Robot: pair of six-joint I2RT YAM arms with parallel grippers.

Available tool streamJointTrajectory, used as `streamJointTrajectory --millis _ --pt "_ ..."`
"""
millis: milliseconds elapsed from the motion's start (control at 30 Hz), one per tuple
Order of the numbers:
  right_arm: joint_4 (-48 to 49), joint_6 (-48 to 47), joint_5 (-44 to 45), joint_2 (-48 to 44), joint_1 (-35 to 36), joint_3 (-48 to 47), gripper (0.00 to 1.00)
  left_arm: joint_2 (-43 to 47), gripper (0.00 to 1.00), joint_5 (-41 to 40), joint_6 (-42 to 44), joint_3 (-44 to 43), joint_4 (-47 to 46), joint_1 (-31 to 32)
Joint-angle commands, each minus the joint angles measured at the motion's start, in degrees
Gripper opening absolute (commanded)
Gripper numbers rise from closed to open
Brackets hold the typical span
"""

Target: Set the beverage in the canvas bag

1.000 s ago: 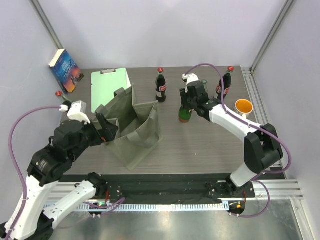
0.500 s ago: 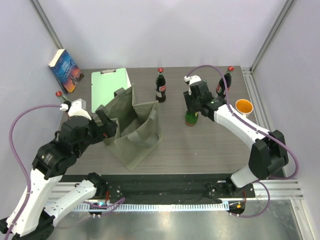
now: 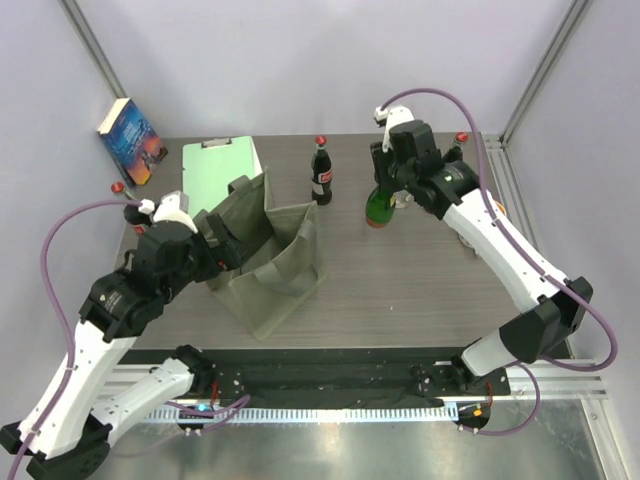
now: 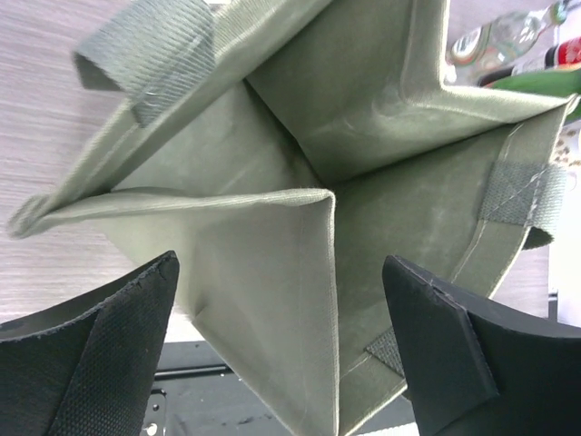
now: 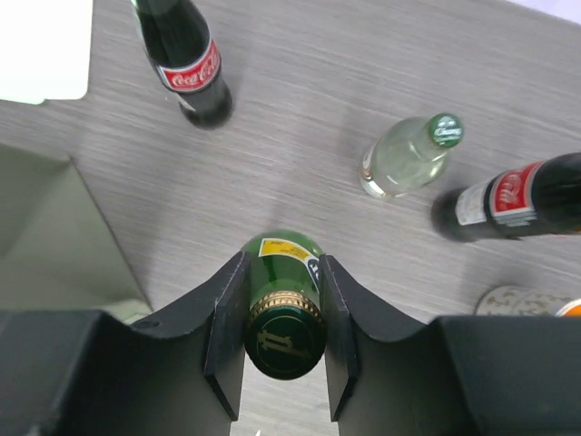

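The beverage, a green glass bottle [image 3: 379, 208] with a gold-trimmed green cap [image 5: 284, 338], hangs by its neck from my right gripper [image 3: 391, 188], whose jaws are shut on it [image 5: 283, 265]; it is lifted well off the table, right of the bag. The olive-grey canvas bag [image 3: 272, 258] stands open with its inner dividers showing [image 4: 363, 109]. My left gripper [image 3: 216, 250] is at the bag's left side, open wide [image 4: 280, 268], with a fabric corner between its fingers but untouched.
A cola bottle [image 3: 321, 175] stands behind the bag's right side [image 5: 186, 59]. A clear bottle [image 5: 407, 162] and another cola bottle [image 5: 508, 202] stand under my right arm. Mint-green clipboard [image 3: 215, 168], book [image 3: 130, 140] and a red-capped bottle [image 3: 120, 188] are at the back left.
My right arm has risen and drawn back with the green bottle in its grip, lifting it. My left gripper has shifted slightly along the bag's left edge, still open.
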State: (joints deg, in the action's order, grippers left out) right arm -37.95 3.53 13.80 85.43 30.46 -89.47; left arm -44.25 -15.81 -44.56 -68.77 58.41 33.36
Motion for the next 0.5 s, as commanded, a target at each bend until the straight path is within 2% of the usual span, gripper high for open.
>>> streamJointTrajectory --millis 0,67,100,167,200,267,300,367,400,467 --pt "-1.3 0.2 1.7 -3.2 0.7 -13.1 0.01 -2.1 0.87 1.9 0.3 0.4 -2.3 0.2" --pt "-4.0 0.1 1.1 -1.9 0.8 -18.9 0.01 -2.4 0.8 2.0 0.6 0.3 -1.8 0.2" --pt "-4.9 -0.2 0.9 -0.3 0.9 -20.8 0.01 -2.7 0.71 2.0 1.0 0.3 -1.6 0.2" --pt "-6.8 -0.5 0.4 1.4 1.3 -24.5 0.01 -2.7 0.6 2.1 1.3 0.2 -1.5 0.2" --pt "-7.3 -0.5 0.0 2.9 1.7 -28.1 0.01 -2.8 0.5 2.1 1.3 0.2 -1.5 0.2" --pt "-8.8 -0.9 -0.6 4.8 2.3 -31.8 0.01 -2.9 0.37 2.3 1.8 -0.1 -1.7 0.2" --pt "-9.4 -0.9 -0.6 5.7 3.1 -35.8 0.01 -2.9 0.25 2.3 1.8 -0.2 -1.7 0.2" --pt "-10.6 -1.0 -0.6 8.5 3.9 -39.5 0.01 -3.1 0.13 2.1 2.2 -0.4 -1.9 0.2" --pt "-10.7 -1.0 -0.7 9.3 4.9 -42.3 0.01 -3.4 0.04 2.2 2.4 -0.6 -1.9 0.2" --pt "-10.7 -0.7 -0.5 11.0 5.7 -45.2 0.01 -3.9 0.0 3.0 2.9 -0.9 -2.0 0.2"
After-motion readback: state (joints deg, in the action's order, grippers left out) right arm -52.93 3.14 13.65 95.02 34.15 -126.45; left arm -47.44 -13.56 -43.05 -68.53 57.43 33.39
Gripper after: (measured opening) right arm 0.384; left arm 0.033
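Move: The left hand, open, has the bag's folded rim corner nearly between its fingers, about 1 cm ahead, 1 cm right and 2 cm below; the bag's mouth centres some 5 cm ahead, 4 cm right and 3 cm below. From the right hand, which holds the green bottle by its neck, that mouth is about 13 cm back, 26 cm left and 3 cm lower. Nearly 20 cm below the right hand are the cola bottle, 13 cm ahead and 13 cm left, and the clear bottle, 10 cm ahead and 7 cm right. Straight up goes the right hand, about 14 cm, keeping its grip on the green bottle's neck while the fingers tip up some 10 degrees; late in the rise it also swings about 3 cm left, to the bag's side. Meanwhile the left hand eases about 1 cm right and down onto the bag's folded rim corner and closes from nearly wide open to almost shut, pinching the canvas. ##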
